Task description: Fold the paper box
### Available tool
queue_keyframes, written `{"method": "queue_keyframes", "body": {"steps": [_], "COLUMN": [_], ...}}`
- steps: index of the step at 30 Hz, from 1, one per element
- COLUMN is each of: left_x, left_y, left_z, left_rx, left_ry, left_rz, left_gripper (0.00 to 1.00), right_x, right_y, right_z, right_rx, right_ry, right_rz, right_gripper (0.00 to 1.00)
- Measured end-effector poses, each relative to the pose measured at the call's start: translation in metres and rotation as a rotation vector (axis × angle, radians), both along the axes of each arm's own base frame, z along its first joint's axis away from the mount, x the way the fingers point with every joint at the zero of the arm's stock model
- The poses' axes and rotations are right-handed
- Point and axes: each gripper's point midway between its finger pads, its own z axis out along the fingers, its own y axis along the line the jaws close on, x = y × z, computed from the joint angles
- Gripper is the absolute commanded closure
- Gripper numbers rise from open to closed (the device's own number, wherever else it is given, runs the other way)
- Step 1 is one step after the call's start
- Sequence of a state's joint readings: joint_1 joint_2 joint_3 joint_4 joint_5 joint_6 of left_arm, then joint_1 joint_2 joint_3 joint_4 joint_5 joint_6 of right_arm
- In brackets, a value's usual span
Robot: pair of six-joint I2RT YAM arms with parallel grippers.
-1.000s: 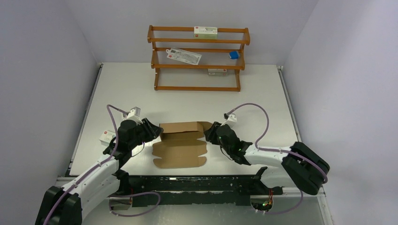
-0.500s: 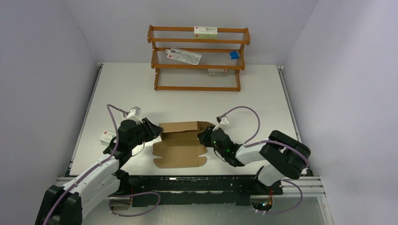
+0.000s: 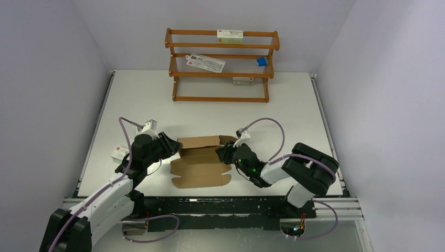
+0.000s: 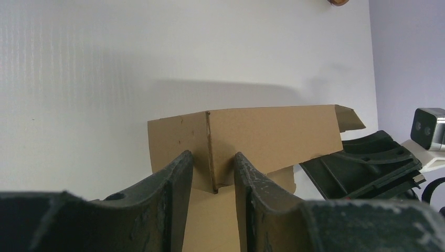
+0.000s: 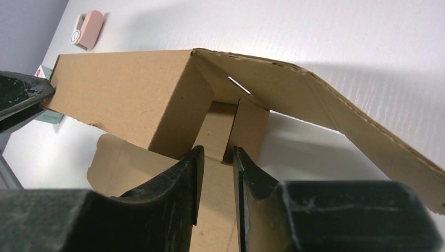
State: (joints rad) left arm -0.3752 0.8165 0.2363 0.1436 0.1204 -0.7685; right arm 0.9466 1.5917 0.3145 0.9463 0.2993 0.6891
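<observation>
The paper box point(image 3: 202, 160) is brown cardboard, half formed, in the middle of the table: its back wall stands up and the front panel lies flat. My left gripper point(image 3: 175, 148) is at the box's back-left corner. In the left wrist view the fingers point(image 4: 178, 176) straddle the corner crease point(image 4: 210, 152) and press the panels on both sides. My right gripper point(image 3: 220, 154) is at the right end. Its jaws point(image 5: 216, 153) stand narrowly apart over the base panel, with a small upright side flap point(image 5: 251, 128) just past the tips.
A wooden rack point(image 3: 221, 65) at the back holds white cartons and a small blue item point(image 3: 261, 61). Another white carton point(image 3: 120, 153) lies beside the left arm. A pink object point(image 5: 88, 29) lies on the table beyond the box.
My right arm has moved left, in to the box's right end, and its jaws have narrowed. The left gripper and the box have stayed put.
</observation>
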Motion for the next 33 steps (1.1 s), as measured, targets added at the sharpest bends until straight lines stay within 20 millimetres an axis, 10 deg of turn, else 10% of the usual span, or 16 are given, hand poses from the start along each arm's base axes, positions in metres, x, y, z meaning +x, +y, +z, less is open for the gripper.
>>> {"method": "queue_keyframes", "body": {"steps": [11,33], "left_x": [-0.001,0.006], "left_y": [0.003,0.016], "left_z": [0.000,0.003], "left_rx": [0.009,0.123], "left_ry": [0.001,0.003], "left_rz": [0.013,0.041], "left_gripper": [0.60,0.59], "right_x": [0.000,-0.007], "right_y": [-0.003,-0.054], "right_z": [0.005,0.073], "right_rx": [-0.058,-0.290], "right_ry": [-0.085,-0.157], "right_rz": [0.035,0.001], "right_gripper": [0.68,0.29]}}
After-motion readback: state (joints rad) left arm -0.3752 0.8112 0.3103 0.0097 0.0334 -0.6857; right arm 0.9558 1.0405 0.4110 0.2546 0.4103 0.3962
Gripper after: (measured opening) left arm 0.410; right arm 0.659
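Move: The small inner tab at the box's right end lies just off my right fingertips, about 2 cm ahead and 1 cm left. The outer right flap stands some 4 cm ahead and 4 cm right of that hand; the long wall's middle is about 3 cm ahead and 9 cm left. The flat front panel lies about 11 cm back, 9 cm left and 4 cm lower. My left hand already grips the wall's left corner, with the tab some 19 cm to its right, about level fore and aft and 3 cm below. I keep my right fingers at the inner tab briefly, nosing them up a little, then come free of the box's right end: up about 7 cm and 5 cm to the right, opening wide and rolling the hand's left side down some 15 degrees. My left hand keeps its pinch on the wall corner and draws it about 1.5 cm left with a slight roll. ##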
